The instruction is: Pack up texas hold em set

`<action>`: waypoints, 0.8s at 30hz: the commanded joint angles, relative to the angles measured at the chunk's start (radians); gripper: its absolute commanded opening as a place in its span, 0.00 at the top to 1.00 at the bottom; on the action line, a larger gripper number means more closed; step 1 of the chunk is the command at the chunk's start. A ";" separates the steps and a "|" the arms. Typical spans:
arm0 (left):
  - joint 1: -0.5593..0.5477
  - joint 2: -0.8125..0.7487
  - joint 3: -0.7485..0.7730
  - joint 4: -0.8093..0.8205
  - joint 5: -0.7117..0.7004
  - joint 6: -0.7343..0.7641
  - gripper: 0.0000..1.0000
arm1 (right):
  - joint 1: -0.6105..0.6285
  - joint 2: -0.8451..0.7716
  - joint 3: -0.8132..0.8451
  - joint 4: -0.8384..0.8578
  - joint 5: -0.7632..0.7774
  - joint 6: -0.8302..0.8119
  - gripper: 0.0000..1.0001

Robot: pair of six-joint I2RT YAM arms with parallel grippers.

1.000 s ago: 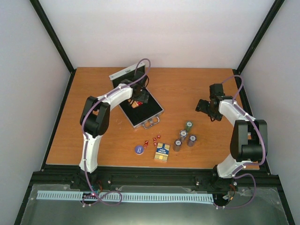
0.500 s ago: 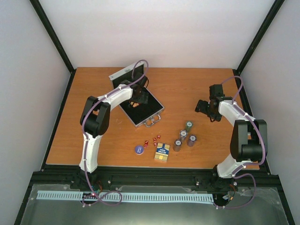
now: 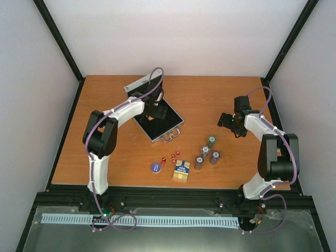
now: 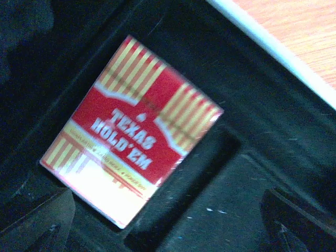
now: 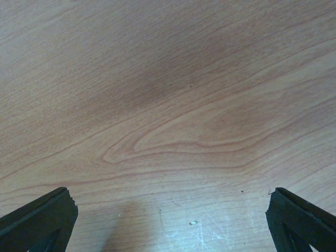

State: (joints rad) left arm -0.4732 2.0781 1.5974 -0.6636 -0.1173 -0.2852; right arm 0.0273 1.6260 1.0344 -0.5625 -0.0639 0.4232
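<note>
The silver case [image 3: 167,129] lies open on the table, black lining up, lid [image 3: 137,84] standing at its far side. In the left wrist view the red card box [image 4: 131,131] lies flat in a recess of the lining [image 4: 247,173]. My left gripper [image 3: 152,107] hovers over the case, open, its fingertips [image 4: 37,223] clear of the box. A blue-yellow card box [image 3: 181,169], red dice [image 3: 171,158], a blue disc [image 3: 155,167] and several grey chip stacks [image 3: 205,152] sit near the front edge. My right gripper [image 3: 230,122] is open over bare wood [image 5: 168,105].
The case's handle [image 3: 169,138] points toward the loose pieces. Black frame posts [image 3: 62,50] rise at the table's back corners, and white walls close in three sides. My right arm stands near the table's right edge [image 3: 286,136].
My left gripper has moved only slightly over the case. The red card box stays in the lining. The right arm has barely shifted.
</note>
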 commanded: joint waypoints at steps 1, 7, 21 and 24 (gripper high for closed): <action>0.001 -0.092 0.016 0.062 0.112 0.152 0.00 | -0.007 0.015 -0.015 0.031 -0.008 0.000 0.00; 0.001 -0.051 0.066 0.080 0.276 0.249 0.00 | -0.007 0.018 -0.012 0.030 0.005 -0.001 0.00; 0.001 0.126 0.167 0.224 0.344 0.276 0.00 | -0.007 0.012 -0.012 0.024 0.025 -0.027 0.00; 0.001 0.141 0.187 0.231 0.336 0.274 0.00 | -0.008 0.011 -0.014 0.023 0.028 -0.031 0.00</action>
State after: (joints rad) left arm -0.4747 2.1918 1.7248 -0.4866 0.2131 -0.0277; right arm 0.0273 1.6382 1.0256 -0.5488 -0.0566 0.4065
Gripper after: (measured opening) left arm 0.998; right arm 0.999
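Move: The open left hand is just over the red Texas Hold'em card box in the case; the box's middle is about 3 cm ahead, 1 cm left and 3 cm below. The nearest stretch of the case's right rim is some 10 cm to its right, 4 cm ahead and about 1 cm lower. The case handle lies roughly 8 cm back and 7 cm right, 3 cm down. From the right hand, that rim stretch is about 25 cm left and 10 cm ahead, about level. Leaving the card box in the tray, the left hand arcs some 8 cm to the right towards the case's right rim, rising about 5 cm before sinking nearly all the way back and easing some 3 cm forward. The wrist turns about 20 degrees clockwise and the fingers stay wide open; they end close beside the rim, but a touch can't be made out. ##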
